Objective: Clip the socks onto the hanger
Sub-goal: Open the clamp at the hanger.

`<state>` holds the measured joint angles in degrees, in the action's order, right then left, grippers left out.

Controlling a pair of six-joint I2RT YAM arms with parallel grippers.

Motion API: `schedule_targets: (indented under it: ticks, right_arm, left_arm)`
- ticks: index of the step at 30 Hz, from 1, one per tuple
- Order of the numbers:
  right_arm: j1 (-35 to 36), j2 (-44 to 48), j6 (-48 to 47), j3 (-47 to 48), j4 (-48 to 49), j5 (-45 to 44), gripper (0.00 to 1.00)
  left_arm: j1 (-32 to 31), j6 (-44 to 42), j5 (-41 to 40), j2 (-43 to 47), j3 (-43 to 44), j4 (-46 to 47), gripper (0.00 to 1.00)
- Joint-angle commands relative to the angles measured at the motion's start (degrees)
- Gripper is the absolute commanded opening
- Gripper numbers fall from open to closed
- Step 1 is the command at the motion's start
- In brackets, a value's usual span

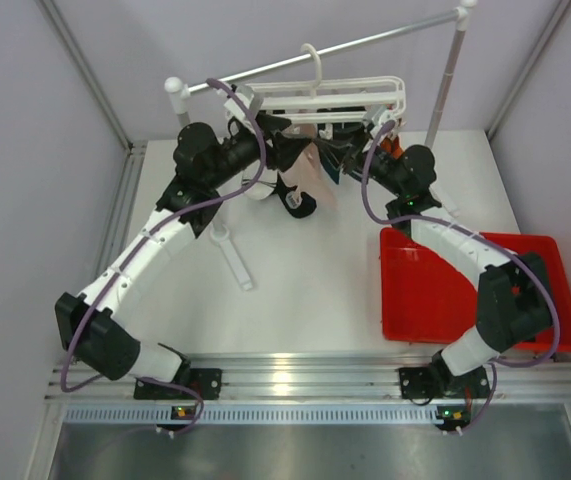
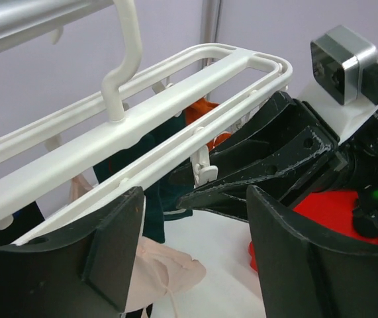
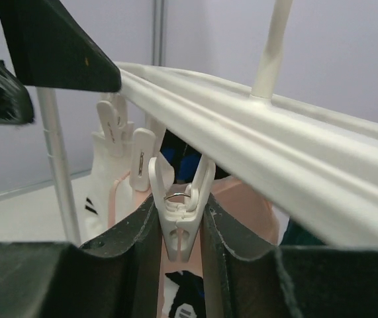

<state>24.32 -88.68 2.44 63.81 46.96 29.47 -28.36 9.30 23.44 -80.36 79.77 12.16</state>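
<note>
The white hanger (image 1: pixel 337 97) hangs by its hook from the grey rail. Its double rail also crosses the left wrist view (image 2: pixel 175 99) and the right wrist view (image 3: pixel 255 146). Socks hang from its clips: a pale pink sock (image 1: pixel 311 176), a white sock (image 1: pixel 263 192), a black sock (image 1: pixel 301 205), a dark teal sock (image 2: pixel 154 205) and an orange sock (image 2: pixel 204 111). My right gripper (image 3: pixel 180 228) is shut on a white clip (image 3: pixel 179 215) under the rail, near the hanger's middle. My left gripper (image 2: pixel 195 252) is open and empty beside the hanger's left part (image 1: pixel 277 135).
The grey rail (image 1: pixel 365 42) stands on two white-capped posts at the back. A red bin (image 1: pixel 465 290) sits at the right under my right arm. A white stick-like piece (image 1: pixel 233 255) lies on the table left of centre. Walls close in on both sides.
</note>
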Motion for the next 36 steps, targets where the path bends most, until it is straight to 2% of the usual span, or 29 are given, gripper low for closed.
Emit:
schedule_targets:
  ticks: [1,11,19,25,30,34,36]
  right_arm:
    - [-1.81,0.62,6.26,6.23,-2.66,7.25,0.07]
    - [-4.36,-2.46,14.87,11.07,-3.89,17.62,0.06]
    - [-4.45,-2.72,17.16,11.25,-5.39,19.92,0.06]
    - [-4.28,-1.23,16.64,10.02,-8.46,13.95,0.03]
    - [-1.91,1.84,7.79,8.18,-14.96,4.03,0.01]
    - [0.81,3.60,2.23,6.68,-16.20,-4.50,0.00]
    - [1.26,4.04,0.47,6.41,-16.46,-7.76,0.00]
  left_arm:
    - [-0.47,-0.42,3.01,-2.43,4.95,1.90,0.66]
    - [-0.47,-0.08,7.14,-7.27,9.00,4.00,0.59]
    - [-0.56,-0.07,10.04,-9.03,9.18,5.59,0.55]
    - [-1.43,0.28,7.06,-9.99,10.05,3.67,0.48]
    - [-3.89,2.21,-1.19,-10.52,12.43,-0.20,0.43]
    - [-6.09,3.53,-7.52,-10.08,12.96,-3.01,0.42]
    - [-7.67,3.97,-13.21,-10.26,14.00,-6.17,0.42]
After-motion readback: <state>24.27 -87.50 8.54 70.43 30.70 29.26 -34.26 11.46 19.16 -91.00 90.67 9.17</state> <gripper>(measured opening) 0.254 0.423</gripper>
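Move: The clamp on the hanger's front bar is already between the right hand's closed fingers, its middle about 1 cm ahead, 1 cm left and 1 cm above the hand point. From the left hand, this clamp is roughly 6 cm right, 3 cm ahead and 3 cm lower, with the front bar just above it. The pink cloth hangs about 2 cm right, 3 cm ahead and 12 cm below; the hanger's hook rises some 2 cm right, 6 cm ahead and 6 cm up. The right hand keeps its pinch on the clamp's lower end, rising about 2 cm and sinking back; it swings some 15 degrees counter-clockwise and returns, ending tipped down by roughly as much. The left hand goes about 6 cm right and a little forward to the clamp's flared top under the bar, its fingers closing from wide to under half open, one above the other's tip; a touch on the clamp can't be made out. ##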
